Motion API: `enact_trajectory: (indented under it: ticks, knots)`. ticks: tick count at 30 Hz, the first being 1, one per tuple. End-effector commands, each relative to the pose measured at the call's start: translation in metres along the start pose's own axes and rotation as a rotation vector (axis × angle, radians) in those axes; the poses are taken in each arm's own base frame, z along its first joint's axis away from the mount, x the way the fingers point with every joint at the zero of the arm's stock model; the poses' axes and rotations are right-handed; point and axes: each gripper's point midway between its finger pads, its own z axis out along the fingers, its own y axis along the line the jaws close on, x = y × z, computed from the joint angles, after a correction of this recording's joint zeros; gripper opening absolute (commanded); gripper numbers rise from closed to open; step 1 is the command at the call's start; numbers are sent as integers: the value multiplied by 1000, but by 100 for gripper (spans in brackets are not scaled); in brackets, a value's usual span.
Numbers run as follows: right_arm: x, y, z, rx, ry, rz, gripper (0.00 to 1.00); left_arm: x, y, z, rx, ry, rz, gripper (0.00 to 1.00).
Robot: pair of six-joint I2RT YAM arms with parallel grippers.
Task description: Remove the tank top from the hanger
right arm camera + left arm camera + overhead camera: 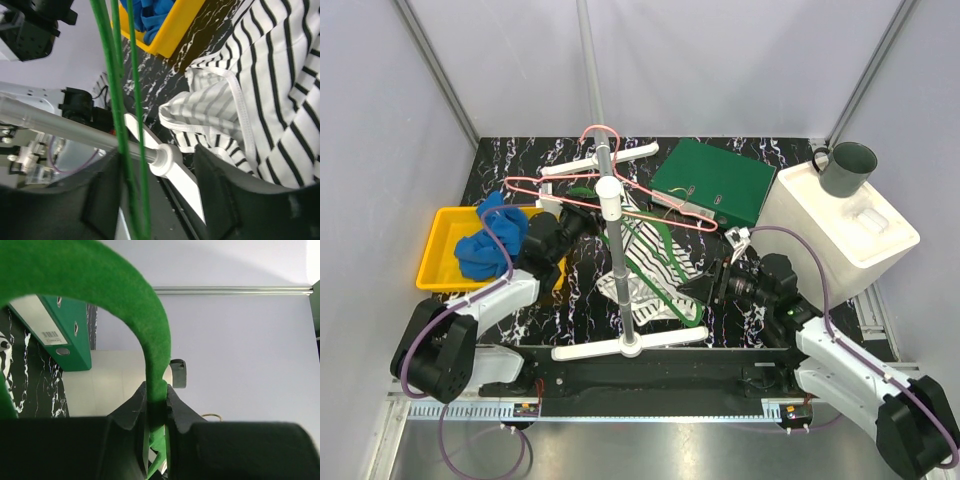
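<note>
The white tank top (645,285) with black stripes lies on the black marbled table beside the white stand. My left gripper (582,222) is shut on a green hanger's felt arm (125,285), which is pinched between its black jaws (156,390). In the right wrist view the striped tank top (270,100) lies bunched just beyond my right gripper (155,165), which is open. The hanger's thin green bars (116,90) cross in front of its left finger. From above, the right gripper (705,285) sits at the garment's right edge.
The stand's pole (615,250) rises from a white cross base (590,350) and carries a pink wire hanger (650,210). A yellow bin (440,255) holds blue cloth (490,240) at left. A green binder (715,180) lies behind; a white box (840,225) bears a dark mug (847,168).
</note>
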Motion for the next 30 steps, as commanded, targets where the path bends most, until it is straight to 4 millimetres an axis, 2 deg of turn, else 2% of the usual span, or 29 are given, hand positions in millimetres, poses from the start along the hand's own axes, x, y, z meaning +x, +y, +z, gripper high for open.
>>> enact_trajectory:
  ticks: [1,5,6,7,8,9,11,12,13,14,15,16,17,18,19,20,23,25,26,28,29,30]
  knots:
    - [-6,15,3,-97,-22,-5,57,-2,-45,-3,158,-51,0,0]
    - [-6,13,4,-90,-46,17,40,-3,-42,-2,156,-63,-9,0]
    - [-5,10,4,-81,-47,21,32,-2,-42,-1,159,-58,-9,0]
    - [-8,4,4,-46,-69,28,16,-2,-41,0,159,-54,-18,0]
    - [-10,-1,3,-12,-84,34,5,-1,-41,0,162,-52,-21,0]
    - [-14,-6,3,22,-101,35,0,-1,-39,-2,170,-49,-24,0]
    - [-20,-18,-1,110,-141,44,0,0,-38,-4,178,-47,-28,0]
    - [-27,-20,-3,140,-163,29,0,-1,-30,-6,166,-52,-27,3]
    - [-31,-25,-8,189,-186,25,0,-2,-30,-8,168,-57,-20,8]
    - [-34,-26,-11,209,-196,8,0,-2,-27,-10,161,-62,-12,23]
    - [-45,-23,-14,222,-217,-31,0,-2,-19,-11,133,-62,-6,31]
    - [-48,-28,-19,273,-226,-39,0,-5,-15,-12,115,-68,22,40]
    - [-51,-28,-20,291,-228,-57,0,-5,-15,-14,106,-62,35,53]
    - [-63,-24,-22,305,-243,-96,0,-3,-8,-15,73,-44,43,60]
    - [-63,-36,-25,378,-231,-87,0,-6,-6,-17,68,-47,60,67]
    - [-68,-36,-25,392,-234,-105,0,-7,-6,-19,65,-47,67,77]
    - [-77,-41,-25,445,-209,-144,0,-13,8,-27,14,-40,88,82]
    - [-92,-36,-24,459,-219,-194,0,-17,16,-36,-8,-39,116,83]
    - [-108,-26,-25,450,-240,-245,0,-16,21,-43,-31,-33,126,83]
    - [-121,-25,-23,477,-228,-291,0,-17,30,-49,-64,-34,179,84]
    - [-144,-11,-24,474,-254,-355,0,-17,38,-56,-105,-32,194,84]
    - [-149,-16,-21,503,-231,-373,0,-17,44,-59,-125,-29,232,84]
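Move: The right hand, open, has the green hanger's near right end between its fingers, about 1 cm behind the hand point and level with it. Striped tank top lies some 11 cm left, 6 cm ahead and 10 cm below; the binder is roughly 28 cm ahead and 5 cm right; the rack's near upright stands about 18 cm left and 9 cm back. From the left hand, already pinching the hanger's other end, that right end lies about 23 cm right, 14 cm back and 8 cm lower. Staying nearly in place at first, the right hand shuts its wide-open fingers on the hanger's near end; then the left fingers open, let go of the other end and back off about 4 cm left, slightly back and down. The right hand carries the hanger forward some 7 cm, 5 cm right and a little up, away from the rack's upright, turning about 25 degrees clockwise with its left side dipping. ##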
